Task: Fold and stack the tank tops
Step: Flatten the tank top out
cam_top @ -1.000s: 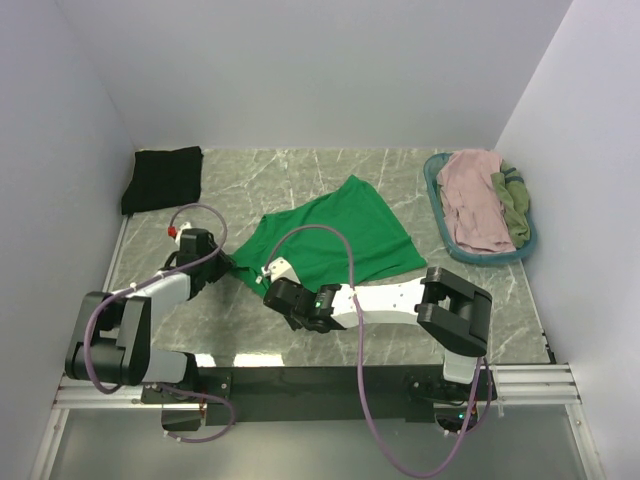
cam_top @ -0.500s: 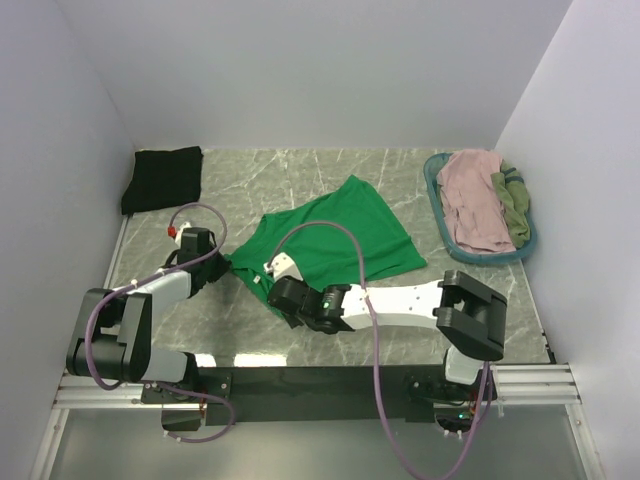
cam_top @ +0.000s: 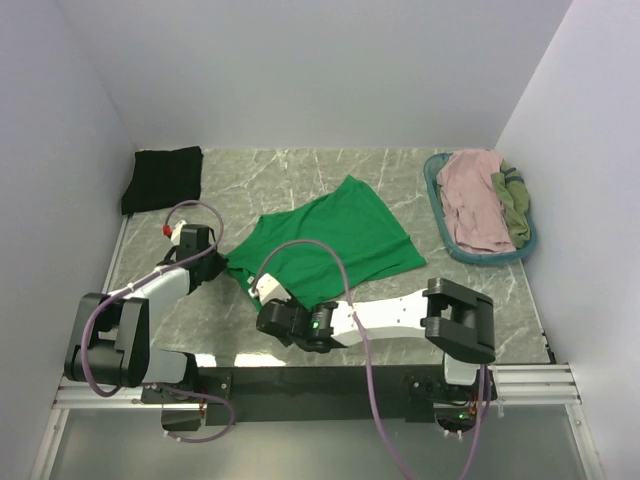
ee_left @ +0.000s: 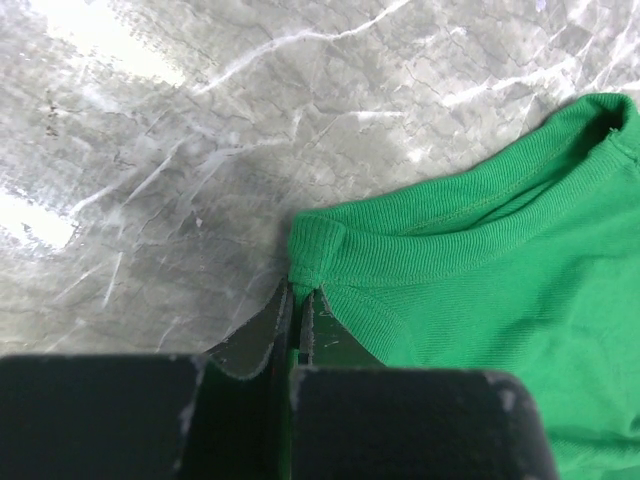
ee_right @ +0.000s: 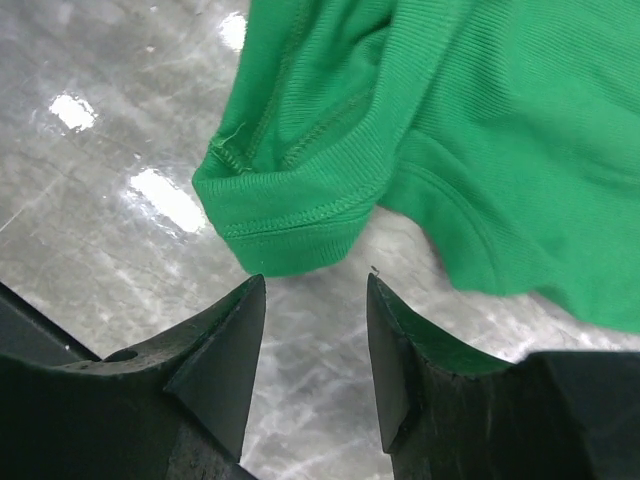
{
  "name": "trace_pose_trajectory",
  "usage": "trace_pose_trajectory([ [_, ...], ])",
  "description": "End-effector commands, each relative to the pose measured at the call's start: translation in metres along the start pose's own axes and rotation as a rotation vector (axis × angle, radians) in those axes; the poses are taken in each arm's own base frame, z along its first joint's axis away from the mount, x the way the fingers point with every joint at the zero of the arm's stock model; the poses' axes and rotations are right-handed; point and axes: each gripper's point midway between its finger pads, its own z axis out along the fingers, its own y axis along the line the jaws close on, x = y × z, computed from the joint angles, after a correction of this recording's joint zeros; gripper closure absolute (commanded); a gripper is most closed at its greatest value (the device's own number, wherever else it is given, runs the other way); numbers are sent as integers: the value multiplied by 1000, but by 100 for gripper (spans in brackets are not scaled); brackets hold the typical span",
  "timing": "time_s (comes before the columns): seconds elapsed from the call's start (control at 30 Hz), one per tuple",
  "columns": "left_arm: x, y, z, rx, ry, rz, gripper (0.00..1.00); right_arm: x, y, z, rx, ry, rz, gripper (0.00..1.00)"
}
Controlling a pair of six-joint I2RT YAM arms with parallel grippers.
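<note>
A bright green tank top [cam_top: 335,235] lies spread on the marble table. My left gripper [cam_top: 224,264] is shut on its ribbed strap end at the left; in the left wrist view the jaws [ee_left: 300,297] pinch the green cloth [ee_left: 480,270]. My right gripper [cam_top: 264,291] stands open just short of the other strap end [ee_right: 285,235], with nothing between its fingers [ee_right: 232,330]. A black tank top [cam_top: 162,178] lies folded at the back left. Dusty pink [cam_top: 472,200] and olive [cam_top: 513,205] tank tops sit in the basket.
The teal oval basket [cam_top: 488,258] stands at the back right by the wall. Grey walls close in the table on three sides. Purple cables loop over both arms. Bare marble [cam_top: 300,165] shows behind the green top.
My right gripper has opened, let go of the green strap and drawn back toward the near edge. My left gripper has shut on the other strap.
</note>
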Motion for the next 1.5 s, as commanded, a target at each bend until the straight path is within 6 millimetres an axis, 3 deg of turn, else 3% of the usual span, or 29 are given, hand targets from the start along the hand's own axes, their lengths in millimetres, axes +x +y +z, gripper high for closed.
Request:
trace_pose_trajectory([
  [0.0, -16, -10, -7, -2, -43, -14, 99, -17, 14, 3, 15, -45, -36, 48],
  [0.13, -17, -10, -8, -7, -40, -13, 99, -17, 30, 3, 6, -56, -55, 48],
  [0.4, -23, -11, -14, -19, -52, -21, 99, -33, 44, -1, -22, -88, -42, 48],
  [0.57, -28, -14, -18, -23, -61, -11, 99, -31, 52, 14, -7, -71, -64, 48],
  [0.93, -29, -16, -18, -20, -53, -9, 99, -26, 29, 15, 139, -47, -45, 47],
  [1.47, -31, -20, -19, -14, -57, -8, 99, -27, 49, 30, 109, -65, -39, 46],
])
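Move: The tank top's folded, banded corner lies about 4 cm ahead of the open right hand, 5 cm to its left and 4 cm below. The corner already pinched by the left fingers is some 14 cm ahead of the right hand, 11 cm to its left and 2 cm below; the middle of the tank top is about 18 cm ahead, 9 cm to its right and 4 cm below. From the left hand the free corner is roughly 10 cm back, 6 cm to the right and 2 cm lower. Towards the tank top's free near corner, the right hand works left and back with a dip, carries on left while rising, swings some 2 cm back to the right while sinking, then edges left and down again: about 5 cm left and 3 cm lower in all. Its fingers stay open, coming down astride the band. The left keeps its pinch and lifts it about 1.5 cm. ##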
